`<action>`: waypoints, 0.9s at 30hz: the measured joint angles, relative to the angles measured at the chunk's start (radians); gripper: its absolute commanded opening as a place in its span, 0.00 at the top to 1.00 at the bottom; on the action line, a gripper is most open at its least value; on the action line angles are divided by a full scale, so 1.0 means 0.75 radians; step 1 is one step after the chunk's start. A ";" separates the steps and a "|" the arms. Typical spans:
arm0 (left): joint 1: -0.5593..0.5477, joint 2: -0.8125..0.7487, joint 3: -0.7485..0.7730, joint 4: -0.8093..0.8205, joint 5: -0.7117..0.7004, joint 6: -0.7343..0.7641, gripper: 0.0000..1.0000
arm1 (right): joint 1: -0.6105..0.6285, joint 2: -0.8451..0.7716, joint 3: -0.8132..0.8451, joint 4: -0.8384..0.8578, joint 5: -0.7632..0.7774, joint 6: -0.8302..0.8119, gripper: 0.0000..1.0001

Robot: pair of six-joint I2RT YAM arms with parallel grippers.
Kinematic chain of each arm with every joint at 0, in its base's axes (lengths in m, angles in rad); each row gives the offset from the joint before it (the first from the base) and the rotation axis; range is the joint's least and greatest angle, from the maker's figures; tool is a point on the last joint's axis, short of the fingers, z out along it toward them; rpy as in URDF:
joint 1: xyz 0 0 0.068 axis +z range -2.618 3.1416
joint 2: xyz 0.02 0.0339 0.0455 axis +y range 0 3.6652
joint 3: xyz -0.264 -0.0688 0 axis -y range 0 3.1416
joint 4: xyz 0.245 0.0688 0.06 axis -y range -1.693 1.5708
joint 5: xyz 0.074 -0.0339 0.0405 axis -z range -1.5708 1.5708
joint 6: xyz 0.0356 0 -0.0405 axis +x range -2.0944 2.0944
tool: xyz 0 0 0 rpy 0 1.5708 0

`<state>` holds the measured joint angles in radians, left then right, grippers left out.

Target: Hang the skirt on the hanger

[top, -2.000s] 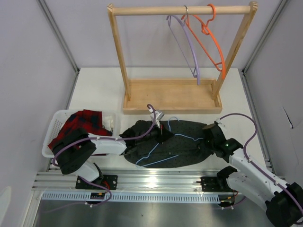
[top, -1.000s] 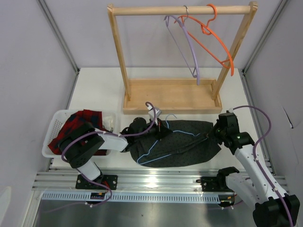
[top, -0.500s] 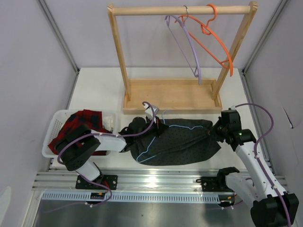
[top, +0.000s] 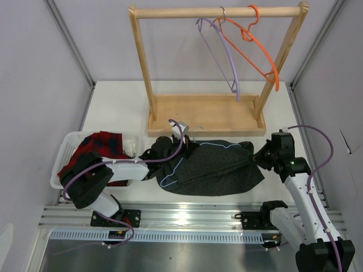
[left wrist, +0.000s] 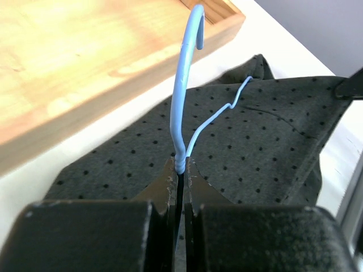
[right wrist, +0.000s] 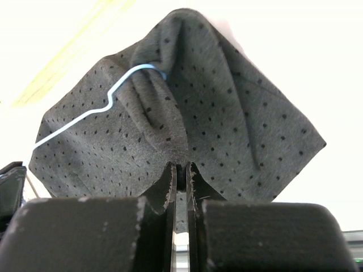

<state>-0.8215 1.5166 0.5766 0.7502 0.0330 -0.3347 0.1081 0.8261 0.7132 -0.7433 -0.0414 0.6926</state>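
Observation:
The skirt (top: 218, 170), dark charcoal with fine dots, lies on the table in front of the rack, partly draped over the pale blue hanger (top: 165, 175). My left gripper (top: 190, 148) is shut on the hanger's neck, just below the hook (left wrist: 182, 96). The jaws (left wrist: 180, 165) pinch the wire, with skirt (left wrist: 272, 130) behind them. My right gripper (top: 258, 157) is shut on a bunched fold at the skirt's right end (right wrist: 227, 113). The hanger's wire arm (right wrist: 108, 105) runs across the cloth and disappears under a fold ahead of that gripper (right wrist: 180, 170).
A wooden rack (top: 218, 116) stands behind the skirt, with a lilac hanger (top: 224, 54) and an orange hanger (top: 258, 54) on its bar. A white basket (top: 65, 156) at the left holds a red-and-navy plaid garment (top: 93, 150).
The right gripper has drawn the skirt's right end back and to the right. The cloth now covers more of the hanger, and the left gripper has carried the hanger's neck toward the rack.

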 measured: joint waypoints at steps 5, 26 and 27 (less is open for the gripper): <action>0.015 0.000 0.015 0.008 0.006 0.041 1.00 | -0.025 -0.006 0.000 0.001 -0.018 -0.019 0.96; 0.208 0.192 0.373 -0.064 0.485 0.191 1.00 | 0.041 -0.018 -0.076 0.034 0.008 -0.032 0.40; 0.211 0.215 0.380 -0.064 0.486 0.193 1.00 | 0.078 -0.031 -0.076 0.031 0.028 -0.021 0.40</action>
<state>-0.6632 1.6779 0.8616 0.7025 0.3973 -0.1902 0.1669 0.8028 0.6563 -0.7204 -0.0200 0.6769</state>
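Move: The left hand still pinches the blue hanger's neck. The skirt's middle lies some 7 cm to its right, 3 cm back and 9 cm below, with the rack tray's front rail about 14 cm ahead and 6 cm to the right. The right hand holds a pinch of the skirt's right side. From there the skirt's middle is about 17 cm left and 3 cm ahead, and the hanger's right tip some 9 cm ahead, 5 cm left and a little lower. Forward and up goes the left hand, keeping its pinch on the hanger's neck and drifting a little right, about 5 cm towards the rack tray; it rises some 6 cm, then sinks slightly while the wrist swings clockwise and tips up. The right hand stays nearly in place, sinks about 1.5 cm, then opens wide and lets go of the skirt. ##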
